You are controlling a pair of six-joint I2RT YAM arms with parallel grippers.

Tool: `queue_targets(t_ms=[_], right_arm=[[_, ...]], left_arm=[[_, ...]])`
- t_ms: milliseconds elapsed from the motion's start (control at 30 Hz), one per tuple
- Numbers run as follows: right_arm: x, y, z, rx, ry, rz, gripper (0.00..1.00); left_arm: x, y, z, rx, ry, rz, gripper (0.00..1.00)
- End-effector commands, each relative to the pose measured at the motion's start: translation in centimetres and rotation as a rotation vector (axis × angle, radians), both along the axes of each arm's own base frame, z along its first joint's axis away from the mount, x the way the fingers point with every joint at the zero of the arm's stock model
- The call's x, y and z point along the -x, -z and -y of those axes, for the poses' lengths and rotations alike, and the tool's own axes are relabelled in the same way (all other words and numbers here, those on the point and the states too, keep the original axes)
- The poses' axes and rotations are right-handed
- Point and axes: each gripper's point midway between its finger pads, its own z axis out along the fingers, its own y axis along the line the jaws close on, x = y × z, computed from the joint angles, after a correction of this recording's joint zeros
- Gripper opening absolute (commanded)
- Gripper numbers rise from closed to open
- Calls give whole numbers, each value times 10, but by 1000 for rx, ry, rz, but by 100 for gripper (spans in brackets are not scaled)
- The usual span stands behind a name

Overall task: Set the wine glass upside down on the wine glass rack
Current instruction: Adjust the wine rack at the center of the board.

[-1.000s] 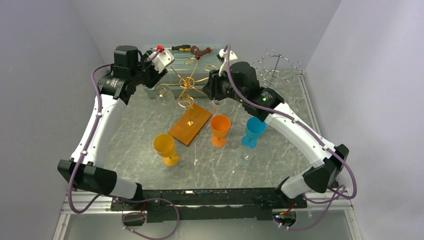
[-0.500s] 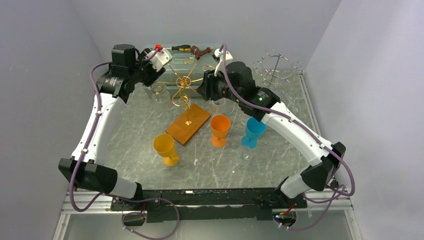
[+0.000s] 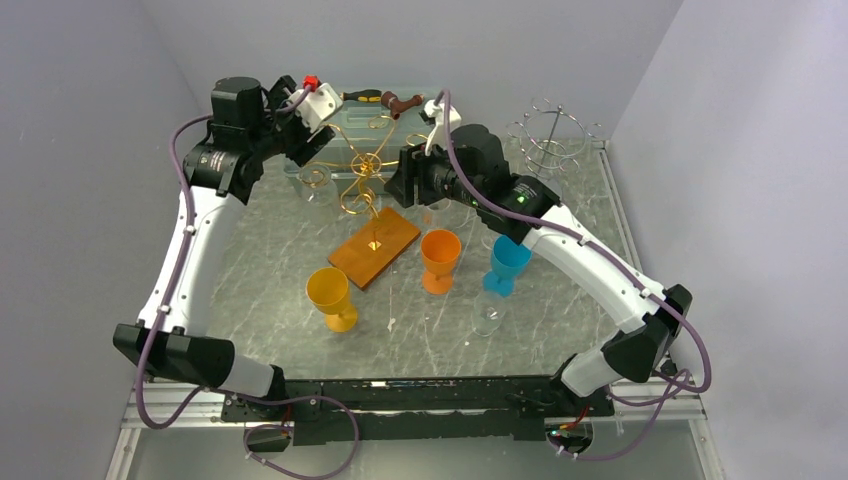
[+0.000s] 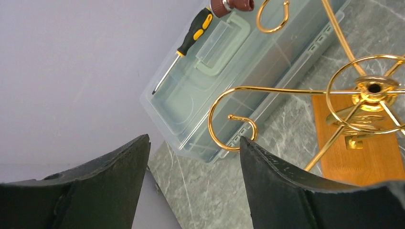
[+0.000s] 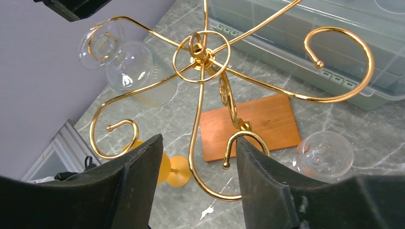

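The gold wire wine glass rack [image 3: 366, 166] stands on a wooden base [image 3: 390, 248] mid-table. A clear wine glass [image 3: 316, 184] hangs upside down on its left arm; in the right wrist view its foot sits in the gold curl above the bowl [image 5: 139, 72]. My left gripper [image 3: 312, 140] hovers above and behind that glass, open and empty [image 4: 193, 138]. My right gripper [image 3: 397, 182] is over the rack's right side, open [image 5: 198, 138], with a rack arm [image 5: 239, 136] showing below between its fingers. Another clear glass [image 5: 325, 152] sits right of the base.
Yellow [image 3: 332, 295], orange [image 3: 440, 258], blue [image 3: 507, 262] and clear [image 3: 488, 315] glasses stand in front of the rack. A clear plastic box [image 4: 224, 71] with a screwdriver [image 4: 184, 45] lies at the back. A silver wire rack [image 3: 553, 135] stands back right.
Both grippers have opened wider. The left one has risen and drawn back from the hanging clear glass. The right arm has shifted left over the rack.
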Motion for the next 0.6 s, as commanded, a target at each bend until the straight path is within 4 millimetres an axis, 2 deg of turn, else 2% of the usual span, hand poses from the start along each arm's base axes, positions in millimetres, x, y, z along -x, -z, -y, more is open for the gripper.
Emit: queue_targets(t_ms=[0, 133, 233, 300, 433, 567], right_arm=[[13, 14, -8, 37, -58, -73, 62], [14, -11, -4, 20, -50, -29, 69], [22, -39, -1, 14, -40, 35, 72], [29, -53, 0, 35, -30, 83, 74], [47, -60, -9, 111, -33, 117, 78], [66, -61, -18, 159, -39, 148, 79]], left_arm=[[17, -49, 2, 32, 26, 140, 75], [20, -52, -9, 6, -28, 157, 78], [19, -58, -28, 29, -149, 176, 81], [20, -57, -42, 46, -240, 172, 89], [30, -59, -62, 59, -347, 157, 99], [47, -58, -69, 78, -380, 105, 99]])
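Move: The wine rack's gold hub is about 11 cm to the left hand's right, 2 cm back and 5 cm lower. From the right hand it is roughly 5 cm ahead, 6 cm left and 4 cm lower; the wooden board lies straight under it, some 32 cm below that hand. An upside-down glass hangs 5 cm back, 1 cm right and 12 cm below the left hand. The orange goblet stands about 8 cm right, 1 cm back and 28 cm below the right hand. The wine rack is left standing where it is while both hands back away from its hooks, fingers opening wider. The right hand starts slowly, then rises and draws back about 6 cm each way, drifting a little left. The left hand climbs first, then swings outward to its left, about 5 cm, easing slightly back, its wrist turning some 15 degrees counter-clockwise and its fingertips tipping up a little. ##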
